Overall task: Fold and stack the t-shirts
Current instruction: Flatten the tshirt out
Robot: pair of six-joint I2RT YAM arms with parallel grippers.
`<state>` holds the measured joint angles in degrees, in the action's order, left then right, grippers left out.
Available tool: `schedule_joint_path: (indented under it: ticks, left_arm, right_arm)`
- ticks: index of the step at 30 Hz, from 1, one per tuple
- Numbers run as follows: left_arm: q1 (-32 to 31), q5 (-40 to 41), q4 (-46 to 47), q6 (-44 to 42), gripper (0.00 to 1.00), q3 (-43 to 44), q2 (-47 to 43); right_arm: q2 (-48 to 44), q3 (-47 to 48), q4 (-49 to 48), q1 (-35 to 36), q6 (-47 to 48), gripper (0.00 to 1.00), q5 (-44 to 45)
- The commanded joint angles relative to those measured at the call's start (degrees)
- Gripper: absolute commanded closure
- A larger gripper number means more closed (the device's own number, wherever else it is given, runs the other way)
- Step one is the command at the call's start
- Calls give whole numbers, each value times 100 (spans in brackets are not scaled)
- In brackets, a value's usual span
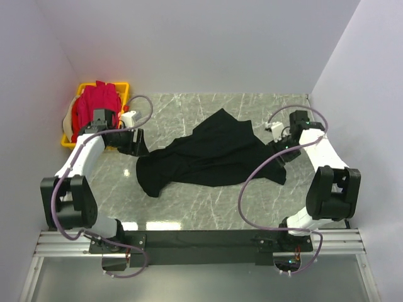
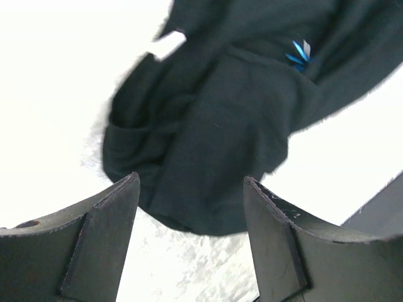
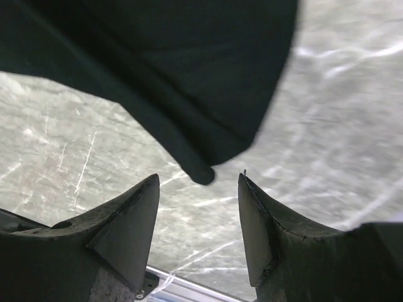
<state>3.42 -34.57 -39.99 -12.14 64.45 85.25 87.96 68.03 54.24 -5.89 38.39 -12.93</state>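
A large black t-shirt (image 1: 208, 154) lies crumpled across the middle of the marble table. My left gripper (image 1: 137, 146) sits at its left end. In the left wrist view, that gripper (image 2: 190, 178) is open, and the bunched black cloth (image 2: 214, 126) lies just past the fingertips with nothing between them. My right gripper (image 1: 281, 155) sits at the shirt's right end. Seen from the right wrist, the gripper (image 3: 198, 177) is open, and a corner of the black shirt (image 3: 203, 171) hangs just beyond the tips, not gripped. Magenta-pink t-shirts (image 1: 94, 107) are piled in the crate.
A yellow crate (image 1: 68, 141) stands in the back left corner behind my left arm. White walls close in the table at the back and both sides. A metal rail (image 1: 201, 242) with the arm bases runs along the near edge.
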Motion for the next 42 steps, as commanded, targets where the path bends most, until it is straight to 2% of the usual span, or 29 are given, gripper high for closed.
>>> schedule_joint_path:
  ticks: [1,8,11,13,14,16,17,18,20,23,27,28,29,31,33,34,35,38,40,42]
  left_arm:
    - [1,-629,-562,-929,28,-309,-350]
    - [10,-955,-870,-1246,27,-503,-474]
    - [9,-929,-1020,-1527,26,-599,-483]
    - [1,-920,-1142,-2018,26,-809,-649]
    - [1,-920,-1178,-2499,26,-915,-746]
    - [9,-807,-1108,-2897,26,-1300,-1157]
    - [1,-754,-1134,-3412,26,-1425,-1299]
    - [1,-640,-1160,-3661,27,-1530,-1422]
    - [1,-534,-1161,-4275,27,-1821,-1704]
    - [-131,-393,-915,-4629,27,-2085,-1863]
    - [-745,-25,-64,-4333,26,-2445,-2003]
    - [-1068,211,121,-4253,26,-2637,-2073]
    - [-1237,370,697,-3957,26,-2761,-2135]
    - [-1570,660,1079,-3857,26,-3042,-2188]
    - [-1870,976,1580,-3665,33,-3209,-2075]
    - [-1915,1074,1599,-3664,39,-3210,-2005]
    - [-1933,1162,1565,-3672,60,-3175,-1926]
    - [-1767,1225,1310,-3410,94,-2842,-1863]
    - [-1249,989,1038,-3304,99,-2333,-1925]
    - [-758,532,757,-3224,99,-1572,-1829]
  right_arm:
    - [-43,-359,-299,236,186,40,211]
    - [309,-800,-809,563,90,44,440]
    - [449,-940,-1003,703,177,46,607]
    - [520,-1028,-1029,703,265,50,633]
    - [529,-1063,-1029,703,318,63,634]
    - [485,-1151,-1021,703,353,79,625]
    - [450,-1169,-994,703,362,97,607]
    - [398,-1169,-959,695,353,100,599]
    - [178,-1160,-915,703,344,100,590]
    - [-130,-1073,-836,668,205,100,511]
    - [-402,-766,-617,616,28,100,379]
    - [-490,-713,-581,624,2,100,379]
    - [-517,-669,-494,624,-24,100,379]
    - [-569,-537,-423,467,-33,100,370]
    - [-622,-440,-326,422,-42,100,352]
    - [-657,-414,-300,405,-51,100,344]
    - [-684,-387,-274,378,-42,100,352]
    - [-728,-326,-256,326,-60,100,449]
    - [-711,-238,-256,308,-77,100,440]
    - [-667,-115,-282,308,-147,100,414]
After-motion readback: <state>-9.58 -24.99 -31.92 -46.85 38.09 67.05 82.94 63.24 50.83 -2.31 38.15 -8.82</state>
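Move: The black t-shirt's near left corner lies about 11 cm back from the left hand, 4 cm to its right and 11 cm below it. The yellow bin is some 16 cm ahead of that hand and 15 cm to its left. From the right hand, the shirt's near right corner lies about 3 cm back, 1 cm to the left and 9 cm down. The shirt's far right corner is roughly 17 cm ahead of the right hand and 10 cm to its left. The right hand pinches the shirt's edge by its near right corner after sinking about 7.5 cm and drawing slightly back, then lifts the cloth straight up almost as far. The left hand draws back some 12 cm and sinks, edging right and turning clockwise about 40 degrees, shuts on the near left corner, then starts up and forward. ##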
